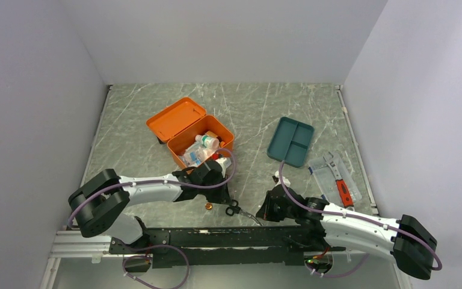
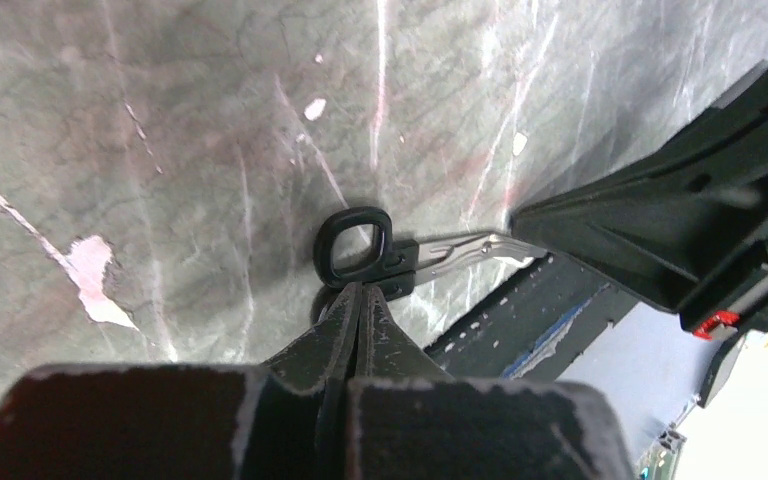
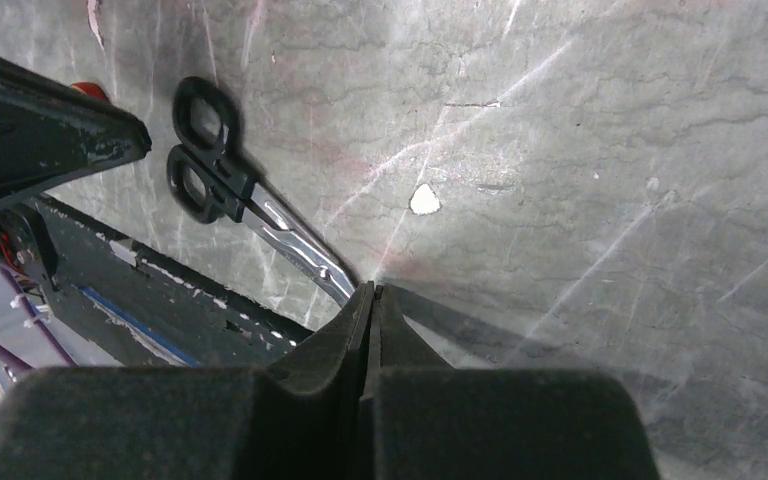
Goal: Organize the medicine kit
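Note:
The orange medicine kit [image 1: 172, 149] stands open at the middle left, its lid [image 1: 176, 117] laid back and bottles and packets [image 1: 203, 147] inside. Black-handled scissors [image 1: 241, 212] lie near the table's front edge between both arms. My left gripper [image 1: 228, 202] is shut just above the scissors' handle end; in the left wrist view its tips [image 2: 362, 288] meet at the lower ring, under the other ring [image 2: 355, 245]. My right gripper [image 1: 263, 215] is shut at the blade tip; the scissors [image 3: 230, 185] run into its tips [image 3: 373, 288].
A teal divided tray [image 1: 290, 141] lies right of the kit. A clear plastic case with a red tool [image 1: 337, 177] sits by the right edge. A small copper-coloured cap [image 1: 209, 206] rests beside the left gripper. The black base rail [image 1: 216, 238] borders the front.

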`<state>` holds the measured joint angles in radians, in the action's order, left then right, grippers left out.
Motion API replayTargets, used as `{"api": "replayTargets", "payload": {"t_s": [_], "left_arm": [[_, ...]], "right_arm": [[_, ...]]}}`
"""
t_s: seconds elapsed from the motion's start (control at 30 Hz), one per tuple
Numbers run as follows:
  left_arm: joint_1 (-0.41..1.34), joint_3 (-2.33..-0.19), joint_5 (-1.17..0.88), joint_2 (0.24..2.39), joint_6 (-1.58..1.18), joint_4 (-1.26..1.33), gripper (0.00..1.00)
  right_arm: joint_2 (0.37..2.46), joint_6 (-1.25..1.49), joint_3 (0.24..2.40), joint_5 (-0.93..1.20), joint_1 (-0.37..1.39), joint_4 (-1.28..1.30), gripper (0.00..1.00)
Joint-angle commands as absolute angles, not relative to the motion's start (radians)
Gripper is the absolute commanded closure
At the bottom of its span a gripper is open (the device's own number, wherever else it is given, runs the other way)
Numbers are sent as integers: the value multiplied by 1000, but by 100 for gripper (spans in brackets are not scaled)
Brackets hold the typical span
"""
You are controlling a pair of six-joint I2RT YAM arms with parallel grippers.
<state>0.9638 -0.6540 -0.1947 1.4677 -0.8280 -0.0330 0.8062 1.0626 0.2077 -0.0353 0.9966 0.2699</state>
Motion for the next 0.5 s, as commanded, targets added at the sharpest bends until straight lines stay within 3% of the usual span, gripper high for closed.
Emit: {"api": "replayTargets", "payload": {"t_s": [0.0, 0.27, 0.47], "left_arm": [[977, -638, -231, 1418, -825, -49, 100], [977, -655, -206, 1350, -816, -101, 100], [977, -627, -173, 1255, -842, -158, 65]], "right_arm": [[821, 1050, 195, -58, 1006, 322, 100], [814, 1043, 217, -74, 1011, 312, 100], [815, 997, 287, -124, 1011, 356, 97]]}}
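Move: The scissors lie flat just under and beside the left hand's shut fingertips: handles about 1 cm to its right, 1 cm back and 2 cm below, the whole tool centred roughly 6 cm right and 4 cm back. The small cap is some 7 cm to that hand's left and 1 cm back; the orange kit box stands about 20 cm ahead and 9 cm left. From the right hand, the scissors' middle is about 4 cm left, 1 cm ahead. No grip on the scissors is kept or made: the left hand, empty, lifts away from over the handles by about 2.5 cm, first easing back roughly 1 cm towards its base and drifting about as far left, its tilt nearly unchanged. The fingers stay shut through most of the rise, then begin to part, to about a quarter open. ##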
